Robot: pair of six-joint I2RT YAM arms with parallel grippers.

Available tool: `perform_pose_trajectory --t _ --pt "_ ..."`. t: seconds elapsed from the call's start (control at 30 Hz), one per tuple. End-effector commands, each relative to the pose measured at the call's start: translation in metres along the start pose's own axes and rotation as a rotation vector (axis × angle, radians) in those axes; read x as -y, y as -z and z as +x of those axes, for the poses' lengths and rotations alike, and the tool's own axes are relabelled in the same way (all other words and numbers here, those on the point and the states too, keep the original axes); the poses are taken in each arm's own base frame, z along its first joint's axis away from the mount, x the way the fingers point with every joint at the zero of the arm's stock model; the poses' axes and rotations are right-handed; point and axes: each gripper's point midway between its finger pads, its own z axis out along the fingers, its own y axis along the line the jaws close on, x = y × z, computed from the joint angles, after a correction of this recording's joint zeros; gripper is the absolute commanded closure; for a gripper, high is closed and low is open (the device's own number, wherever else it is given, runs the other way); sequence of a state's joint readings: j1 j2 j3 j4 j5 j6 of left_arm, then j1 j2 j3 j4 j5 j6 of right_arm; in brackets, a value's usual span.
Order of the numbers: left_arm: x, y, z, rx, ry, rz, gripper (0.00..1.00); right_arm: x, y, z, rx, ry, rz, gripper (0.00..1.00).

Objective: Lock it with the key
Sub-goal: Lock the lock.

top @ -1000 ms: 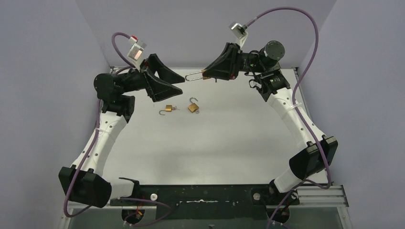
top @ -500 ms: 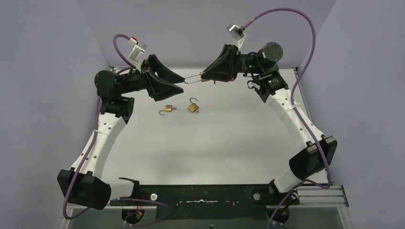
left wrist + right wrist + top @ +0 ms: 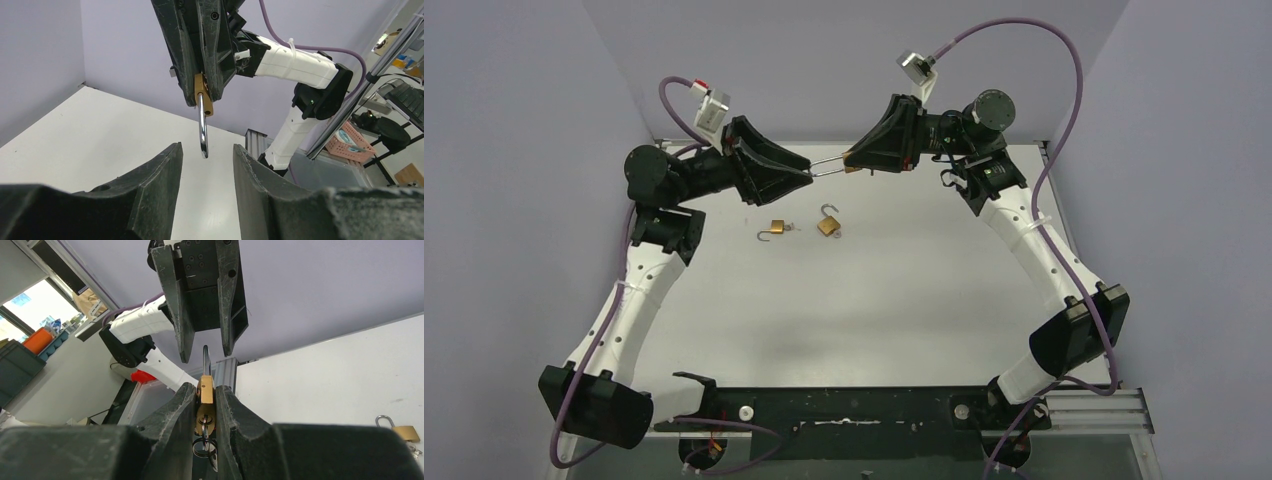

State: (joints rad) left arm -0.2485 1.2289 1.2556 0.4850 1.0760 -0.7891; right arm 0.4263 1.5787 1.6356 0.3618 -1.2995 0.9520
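Observation:
A brass padlock (image 3: 205, 392) is held in the air above the table's far side, with my right gripper (image 3: 205, 387) shut on its body. A key (image 3: 205, 432) with a ring sits in its bottom end, between the right fingers. The long silver shackle (image 3: 202, 130) points at my left gripper (image 3: 206, 147). Its tip hangs between the left jaws, which stand open with a gap on both sides. In the top view the left gripper (image 3: 809, 172) and right gripper (image 3: 852, 160) meet tip to tip around the padlock (image 3: 855, 160).
Two more small brass padlocks (image 3: 774, 229) (image 3: 829, 222) lie on the white table (image 3: 874, 300) below the grippers, both with open shackles. One padlock (image 3: 400, 430) shows at the right wrist view's lower right. Purple walls close in the back and sides.
My left gripper has moved only slightly, and the jaws have narrowed. The right gripper shifted slightly left with the padlock.

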Motion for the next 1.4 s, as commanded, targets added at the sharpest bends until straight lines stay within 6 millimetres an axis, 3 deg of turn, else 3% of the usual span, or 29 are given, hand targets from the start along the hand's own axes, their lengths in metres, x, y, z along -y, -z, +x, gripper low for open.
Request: perform_pose_trajectory --t 0.0,0.13,0.3,0.33,1.13,1.37 --pt "0.014 -0.005 -0.017 0.035 -0.070 0.028 0.62 -0.024 0.001 -0.010 0.020 0.087 -0.033 1.00" --pt "0.014 -0.007 -0.018 0.040 -0.072 0.028 0.67 -0.024 0.000 -0.009 0.019 0.084 -0.035 1.00" --pt "0.017 -0.011 -0.018 0.039 -0.075 0.041 0.90 -0.022 -0.002 -0.007 0.016 0.078 -0.037 1.00" --pt "0.018 -0.012 -0.018 0.038 -0.073 0.047 1.00 -0.021 -0.003 -0.007 0.016 0.077 -0.037 1.00" --pt "0.039 -0.031 -0.018 0.043 0.013 0.164 1.00 0.002 -0.007 0.000 0.003 0.149 0.130 1.00" --pt "0.043 -0.040 -0.017 0.061 0.030 0.187 1.00 0.001 -0.011 -0.001 0.014 0.168 0.146 1.00"
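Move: The padlock, gripped by its body in the right hand, points its open shackle at the left hand: the shackle's middle is about 3 cm to the left hand's right, level with it, the curved end already between its half-open fingertips, and the body about 7 cm to its right. From the right hand the shackle's middle lies some 4 cm to the left. A larger padlock sits on the table about 22 cm ahead, 2 cm right and 48 cm below the left hand. The left fingers close from half open and pinch the curved end of the shackle, then the left hand keeps easing about 2 cm to the right, towards the lock body, its wrist turning some 5 degrees. The right hand keeps its grip on the body as a near-fixed backstop, its wrist turning about 10 degrees, and seems to bear against the left hand's push. ##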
